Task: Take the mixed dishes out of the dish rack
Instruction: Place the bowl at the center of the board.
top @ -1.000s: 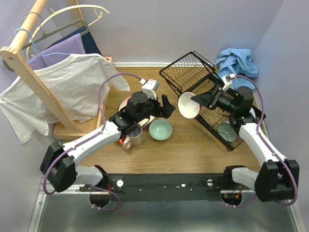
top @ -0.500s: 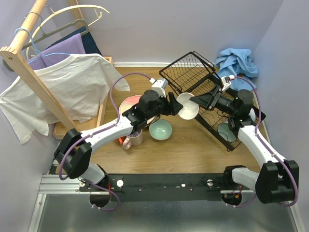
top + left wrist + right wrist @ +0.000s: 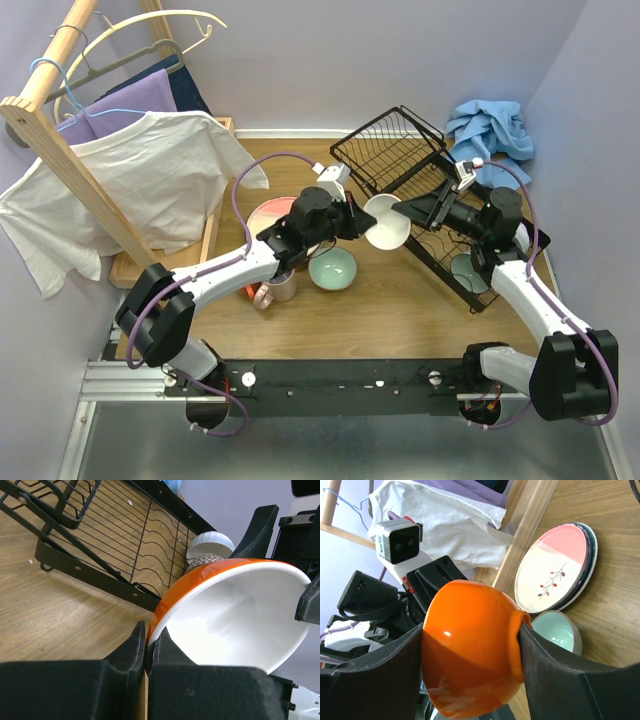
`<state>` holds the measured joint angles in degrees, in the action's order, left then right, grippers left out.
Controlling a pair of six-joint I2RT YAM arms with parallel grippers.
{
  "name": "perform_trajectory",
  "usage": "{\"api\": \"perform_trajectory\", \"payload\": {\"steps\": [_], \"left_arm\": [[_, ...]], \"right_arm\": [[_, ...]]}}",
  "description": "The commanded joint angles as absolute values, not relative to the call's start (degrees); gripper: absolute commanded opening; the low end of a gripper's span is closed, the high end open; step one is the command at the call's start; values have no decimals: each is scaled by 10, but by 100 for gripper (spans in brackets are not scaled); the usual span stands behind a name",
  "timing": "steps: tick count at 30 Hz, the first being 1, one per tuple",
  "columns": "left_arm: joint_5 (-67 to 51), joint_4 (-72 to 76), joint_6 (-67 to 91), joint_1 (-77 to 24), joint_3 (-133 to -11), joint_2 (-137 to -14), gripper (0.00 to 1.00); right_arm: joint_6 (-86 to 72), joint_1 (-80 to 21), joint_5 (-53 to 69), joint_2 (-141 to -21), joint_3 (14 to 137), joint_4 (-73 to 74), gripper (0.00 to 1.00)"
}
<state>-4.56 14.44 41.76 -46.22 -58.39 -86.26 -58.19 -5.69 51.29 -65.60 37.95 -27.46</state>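
An orange mug [image 3: 386,221] with a white inside hangs in the air between both grippers, left of the black wire dish rack [image 3: 420,190]. My left gripper [image 3: 358,218] is shut on its rim; in the left wrist view the jaws pinch the mug's [image 3: 235,610] edge at the gripper [image 3: 149,645]. My right gripper [image 3: 405,212] is shut across the mug's [image 3: 470,645] body and handle. A pale-green bowl [image 3: 332,268] and a pink-and-cream plate [image 3: 268,215] lie on the table. A small white bowl [image 3: 210,542] and a patterned bowl [image 3: 202,560] sit in the rack.
A mug [image 3: 278,285] stands on the table left of the green bowl. Another bowl [image 3: 468,272] sits in the rack's near end. A wooden clothes stand with a white shirt [image 3: 120,190] fills the left. A blue cloth [image 3: 490,130] lies at the back right.
My left gripper moved right from above the plate to the orange mug and shut on its rim. My right gripper kept holding the mug, nearly still.
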Motion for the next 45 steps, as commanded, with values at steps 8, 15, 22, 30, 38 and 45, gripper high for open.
{"api": "perform_trajectory", "payload": {"steps": [8, 15, 22, 30, 38, 45], "left_arm": [[49, -28, 319, -462, -590, -796, 0], [89, -186, 255, -462, -620, -788, 0], [97, -275, 246, -462, -635, -822, 0], [93, -326, 243, -462, -678, -906, 0], [99, -346, 248, -463, -686, -929, 11], [102, -348, 253, -463, -679, -917, 41]], "right_arm": [[-367, -63, 468, -645, 461, -47, 100], [-298, -64, 417, -644, 485, 41, 100], [-288, -64, 411, -648, 481, 44, 100], [-285, -64, 410, -646, 478, 49, 100], [-279, -64, 406, -642, 472, 59, 100], [-274, -64, 408, -646, 474, 61, 100]]}}
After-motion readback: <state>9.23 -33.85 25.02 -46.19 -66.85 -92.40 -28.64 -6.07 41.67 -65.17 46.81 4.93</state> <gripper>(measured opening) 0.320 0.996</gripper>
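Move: Both hands hold the orange bowl, the left by its near rim. From the left hand, the green bowl on the table is some 6 cm left, 2 cm back and 19 cm below. The plate stack is about 21 cm left, 11 cm ahead; the pink mug about 22 cm left, 7 cm back, both nearly as low. The green bowl is roughly 16 cm left, 3 cm back and 20 cm below the right hand. Right lets go; left, rolling, swings the orange bowl left and 14 cm down into the green bowl, opening. ##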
